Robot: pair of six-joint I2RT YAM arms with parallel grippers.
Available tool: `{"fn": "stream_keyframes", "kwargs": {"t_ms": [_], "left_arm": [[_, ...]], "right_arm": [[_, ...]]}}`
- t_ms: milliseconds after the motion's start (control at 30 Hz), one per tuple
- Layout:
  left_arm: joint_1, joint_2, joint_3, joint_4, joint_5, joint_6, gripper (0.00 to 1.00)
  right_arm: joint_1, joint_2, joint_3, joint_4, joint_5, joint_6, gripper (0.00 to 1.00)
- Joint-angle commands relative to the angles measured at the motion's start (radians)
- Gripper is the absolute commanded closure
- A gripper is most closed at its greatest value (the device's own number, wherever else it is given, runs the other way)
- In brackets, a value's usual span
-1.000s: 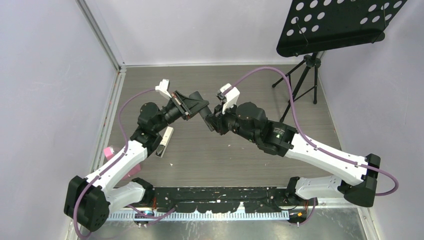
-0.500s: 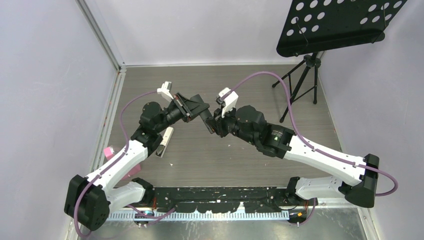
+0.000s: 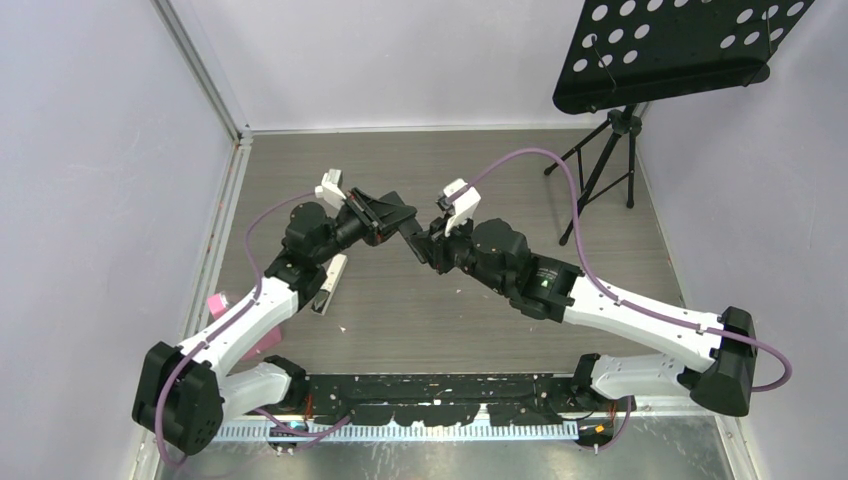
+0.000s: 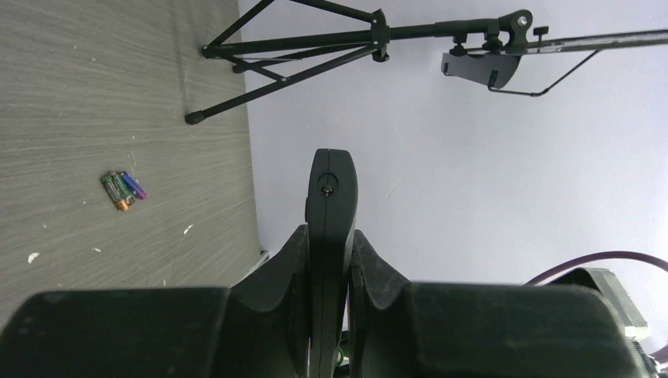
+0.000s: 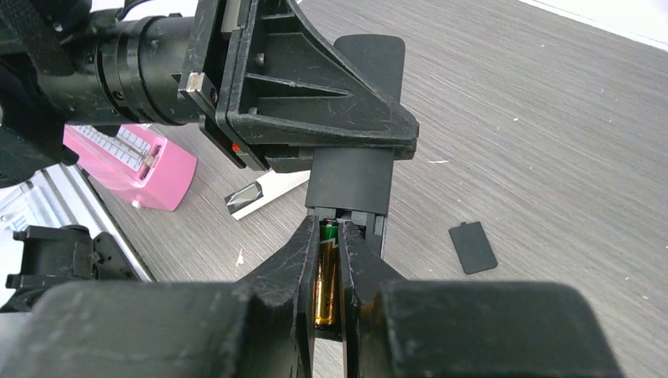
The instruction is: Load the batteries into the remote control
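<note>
My left gripper [image 3: 385, 215] is shut on the black remote control [image 3: 408, 235] and holds it off the table. In the left wrist view the remote [image 4: 331, 205] shows edge-on between the jaws of the left gripper [image 4: 331, 236]. My right gripper [image 5: 329, 228] is shut on an orange-gold and green battery [image 5: 326, 272], right at the remote's [image 5: 350, 181] open battery compartment. Whether it is seated there I cannot tell. More batteries [image 4: 123, 189] lie together on the table. The remote's black cover [image 5: 473, 246] lies flat on the table.
A music stand [image 3: 680, 45] on a tripod [image 3: 610, 160] stands at the back right. A pink object [image 3: 218, 303] and a white-and-black bar [image 3: 330, 283] lie under the left arm. Walls close the table on the left, back and right.
Both wrists have shifted slightly, and the right arm has edged left toward the remote. Both grips are unchanged.
</note>
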Motion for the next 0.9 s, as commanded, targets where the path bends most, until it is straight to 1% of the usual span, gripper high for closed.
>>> {"fn": "stream_keyframes", "kwargs": {"t_ms": [0, 100, 300, 600, 733, 867], "left_arm": [[0.022, -0.043, 0.027, 0.300, -0.107, -0.191, 1.00], [0.023, -0.045, 0.009, 0.307, -0.129, -0.198, 1.00], [0.025, -0.060, -0.006, 0.264, -0.183, -0.202, 1.00], [0.033, -0.086, -0.058, 0.204, -0.240, -0.269, 1.00], [0.036, -0.100, -0.074, 0.191, -0.250, -0.278, 1.00], [0.036, -0.081, -0.069, 0.229, -0.217, -0.266, 1.00]], "right_arm": [[0.019, 0.039, -0.105, -0.208, -0.008, 0.094, 0.95], [0.033, 0.041, -0.114, -0.197, 0.037, 0.137, 0.95], [0.063, 0.030, -0.153, -0.178, 0.055, 0.158, 0.95], [0.072, -0.040, -0.268, -0.092, -0.014, 0.039, 0.95], [0.072, -0.039, -0.273, -0.090, -0.020, 0.021, 0.95], [0.072, -0.011, -0.257, -0.089, -0.026, 0.027, 0.96]]}}
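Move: The right fingertips already straddle the orange-green battery in the open remote control, its middle only about 1 cm ahead and 1 cm left of the hand. The battery cover lies roughly 25 cm below that hand, some 2 cm to its right, level fore and aft; the loose batteries lie some 8 cm back, 20 cm right and as far down. From the left hand gripping the remote, the loaded battery is about 6 cm back, 3 cm right and level. Both hands sink about 5 cm; the right draws back off the battery while the left keeps and tilts the remote. ##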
